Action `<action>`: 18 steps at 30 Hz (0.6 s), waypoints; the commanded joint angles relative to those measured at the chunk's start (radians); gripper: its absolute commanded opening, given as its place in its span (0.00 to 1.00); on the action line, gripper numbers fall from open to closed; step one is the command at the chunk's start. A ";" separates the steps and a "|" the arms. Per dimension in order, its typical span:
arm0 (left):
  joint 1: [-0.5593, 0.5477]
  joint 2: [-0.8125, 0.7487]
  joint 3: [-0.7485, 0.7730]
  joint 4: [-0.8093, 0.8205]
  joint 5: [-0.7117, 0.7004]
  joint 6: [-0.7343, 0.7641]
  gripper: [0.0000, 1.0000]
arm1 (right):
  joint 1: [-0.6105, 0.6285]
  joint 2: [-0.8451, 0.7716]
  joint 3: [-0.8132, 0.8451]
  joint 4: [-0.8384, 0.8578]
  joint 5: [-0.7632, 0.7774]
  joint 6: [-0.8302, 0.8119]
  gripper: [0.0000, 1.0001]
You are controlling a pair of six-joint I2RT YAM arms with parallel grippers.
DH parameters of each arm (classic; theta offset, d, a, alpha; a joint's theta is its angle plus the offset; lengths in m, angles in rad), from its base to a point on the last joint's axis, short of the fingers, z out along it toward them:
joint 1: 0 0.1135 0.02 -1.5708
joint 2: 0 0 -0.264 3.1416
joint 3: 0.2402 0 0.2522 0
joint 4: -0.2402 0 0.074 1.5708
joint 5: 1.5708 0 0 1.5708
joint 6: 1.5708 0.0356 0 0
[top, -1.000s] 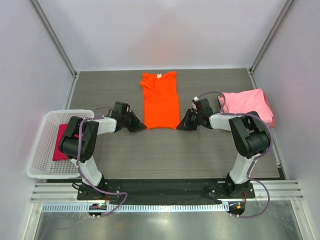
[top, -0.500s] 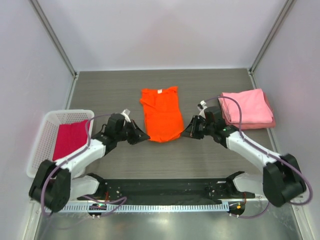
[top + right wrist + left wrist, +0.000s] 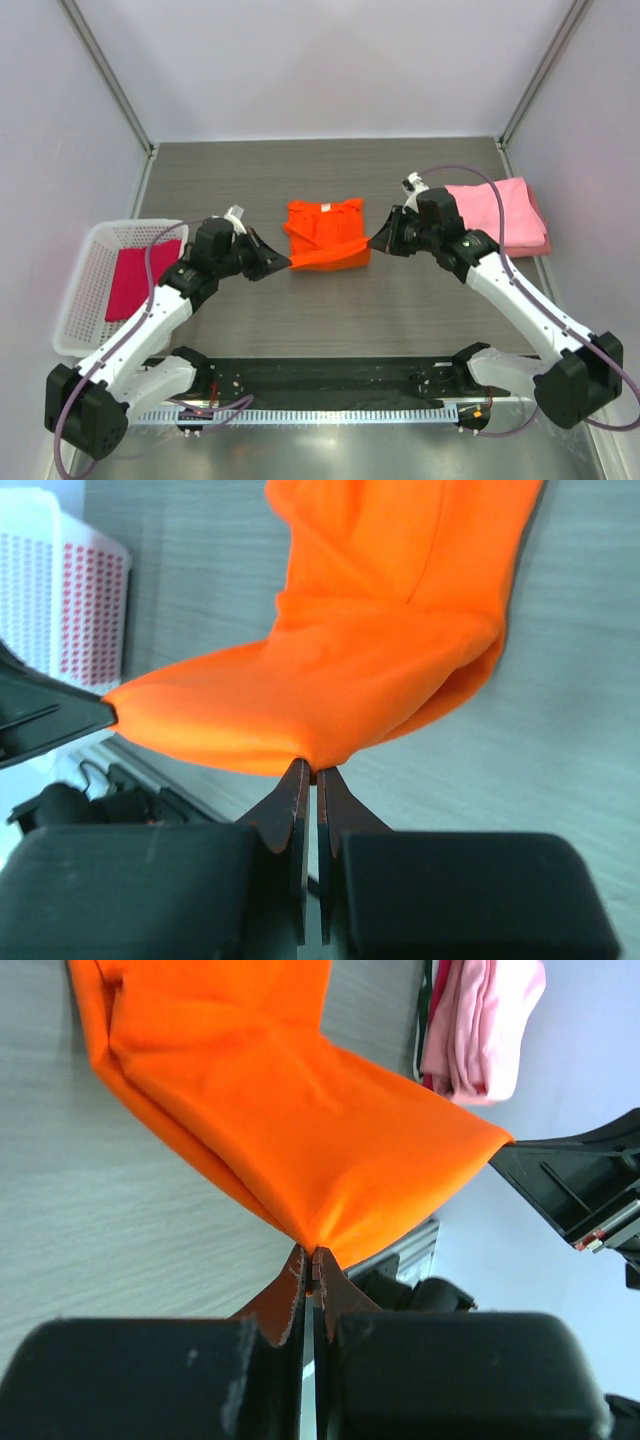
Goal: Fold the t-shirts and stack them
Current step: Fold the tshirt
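Note:
The bright orange t-shirt [image 3: 325, 235] lies mid-table, its near hem lifted and stretched taut between both grippers above the table. My left gripper [image 3: 288, 263] is shut on the hem's left corner [image 3: 312, 1245]. My right gripper [image 3: 372, 243] is shut on the right corner [image 3: 316, 770]. The lifted orange cloth [image 3: 300, 1130] hangs over the rest of the shirt [image 3: 400, 600]. Folded light pink t-shirts [image 3: 510, 215] lie stacked at the right. A magenta-crimson t-shirt [image 3: 135, 280] lies in the basket.
A white lattice basket [image 3: 85, 305] stands at the table's left edge. The pink stack [image 3: 480, 1020] sits close behind my right arm. The black arm base rail [image 3: 330, 375] runs along the near edge. Metal frame posts [image 3: 105, 75] rise at the back corners.
Both grippers have lifted the orange shirt's near hem and drawn it back toward the bases. The shirt now looks half as long. Both arms have drawn up and back.

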 commanded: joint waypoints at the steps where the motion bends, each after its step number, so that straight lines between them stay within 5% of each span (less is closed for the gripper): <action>1: 0.025 0.074 0.077 -0.010 -0.007 0.038 0.00 | -0.007 0.084 0.110 -0.013 0.088 -0.064 0.01; 11: 0.157 0.361 0.252 0.061 0.011 0.084 0.00 | -0.063 0.388 0.315 0.050 0.070 -0.092 0.01; 18: 0.220 0.733 0.439 0.157 0.023 0.085 0.00 | -0.144 0.708 0.490 0.159 0.018 -0.058 0.01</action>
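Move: Both grippers hold the near hem of the orange t-shirt stretched between them, some 17 cm above the table. From the left hand the shirt's collar lies about 26 cm ahead and 11 cm to the right; from the right hand, about 22 cm ahead and 12 cm to the left. The laundry basket's middle is roughly 53 cm left of the left hand and about level with it; the pink stack is some 43 cm right of the right hand and 18 cm ahead. Keeping the hem's two corners pinched in shut fingers, both hands sweep forward together about 14 cm, over the part of the shirt lying on the table and towards its collar, gathering speed as they go. They travel nearly level at first and then sink, 4 to 5 cm in all, while the left wrist turns slightly counter-clockwise and its fingertips tip down a little. ##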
